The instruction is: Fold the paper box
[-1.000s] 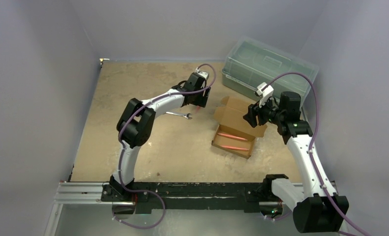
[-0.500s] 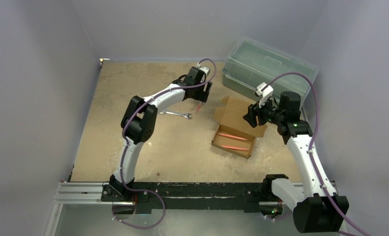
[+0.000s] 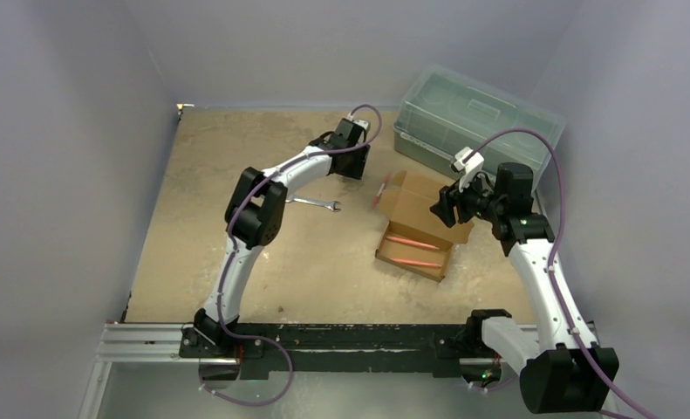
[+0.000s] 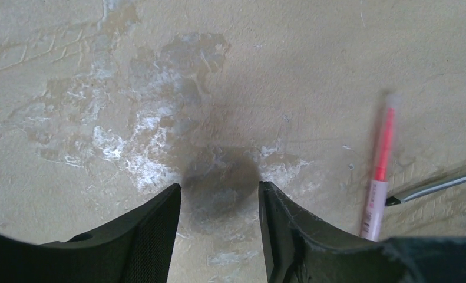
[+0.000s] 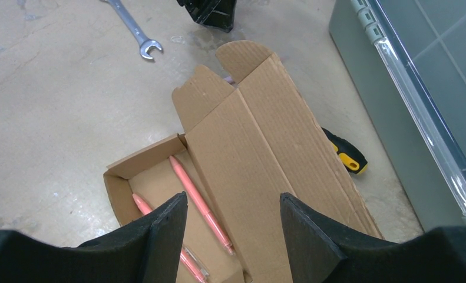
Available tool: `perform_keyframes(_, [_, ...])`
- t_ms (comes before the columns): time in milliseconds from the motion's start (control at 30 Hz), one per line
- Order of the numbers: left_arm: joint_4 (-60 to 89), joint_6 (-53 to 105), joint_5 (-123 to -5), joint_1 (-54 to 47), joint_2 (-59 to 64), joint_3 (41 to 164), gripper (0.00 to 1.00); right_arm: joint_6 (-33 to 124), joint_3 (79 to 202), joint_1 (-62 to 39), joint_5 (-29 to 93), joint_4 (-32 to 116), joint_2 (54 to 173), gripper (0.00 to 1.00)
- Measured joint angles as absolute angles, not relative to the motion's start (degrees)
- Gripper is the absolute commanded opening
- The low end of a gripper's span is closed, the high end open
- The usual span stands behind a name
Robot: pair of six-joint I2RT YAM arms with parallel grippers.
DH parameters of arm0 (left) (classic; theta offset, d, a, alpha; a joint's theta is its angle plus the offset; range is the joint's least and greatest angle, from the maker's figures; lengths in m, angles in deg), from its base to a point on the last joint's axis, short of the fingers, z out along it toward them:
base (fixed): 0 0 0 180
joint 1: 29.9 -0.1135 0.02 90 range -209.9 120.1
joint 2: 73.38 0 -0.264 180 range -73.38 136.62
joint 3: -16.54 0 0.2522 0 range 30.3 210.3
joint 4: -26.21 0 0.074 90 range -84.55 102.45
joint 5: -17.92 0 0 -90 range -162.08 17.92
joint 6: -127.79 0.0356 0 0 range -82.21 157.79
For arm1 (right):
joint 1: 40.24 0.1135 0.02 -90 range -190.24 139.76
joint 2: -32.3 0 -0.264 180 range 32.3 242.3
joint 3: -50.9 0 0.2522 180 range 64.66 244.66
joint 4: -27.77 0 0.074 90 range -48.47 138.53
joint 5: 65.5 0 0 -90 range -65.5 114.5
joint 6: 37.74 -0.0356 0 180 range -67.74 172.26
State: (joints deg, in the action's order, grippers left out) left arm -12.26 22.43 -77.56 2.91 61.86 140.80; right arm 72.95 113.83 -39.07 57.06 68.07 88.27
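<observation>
The paper box (image 3: 428, 209) is brown cardboard and lies open right of centre, its lid flap (image 5: 277, 135) folded back. Two pink pens (image 5: 198, 200) lie in its tray. My right gripper (image 5: 233, 203) hovers open over the tray and flap, touching nothing; in the top view the right gripper (image 3: 439, 209) is at the box's right side. My left gripper (image 4: 218, 191) is open and empty above bare table, left of the box's far end (image 3: 352, 172). Another pink pen (image 4: 382, 171), blurred, is to its right, by the box's far left corner (image 3: 381, 189).
A translucent green lidded bin (image 3: 472, 118) stands at the back right, close behind the box. A steel wrench (image 3: 317, 203) lies left of the box. A yellow-and-black screwdriver handle (image 5: 345, 154) pokes out between box and bin.
My left gripper has let go of the pink pen and pulled back toward the far side. The pen has moved right toward the box. The right arm has not moved.
</observation>
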Motion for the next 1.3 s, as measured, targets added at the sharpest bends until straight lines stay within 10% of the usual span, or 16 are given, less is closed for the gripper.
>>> perform_keyframes(1300, [1.01,14.63,-72.18,12.66,47.35,119.73,0.47,73.32,113.83,-39.07,57.23,68.09,90.93,0.63])
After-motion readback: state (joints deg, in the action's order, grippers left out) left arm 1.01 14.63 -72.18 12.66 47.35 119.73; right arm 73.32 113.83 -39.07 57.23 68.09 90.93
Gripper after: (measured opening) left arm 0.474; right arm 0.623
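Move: The loose red pen lies about 7 cm to the right of the left hand and 5 cm back, some 2 cm lower. From that hand the screwdriver is roughly 17 cm right and 4 back, the box lid about 18 right and 8 back, and the wrench 10 left and 6 back. From the right hand, the loose pen is some 15 cm ahead, 11 left and 18 below. The half-open left hand swings back about 10 cm and right, rising 7 cm then sinking towards the pen. ##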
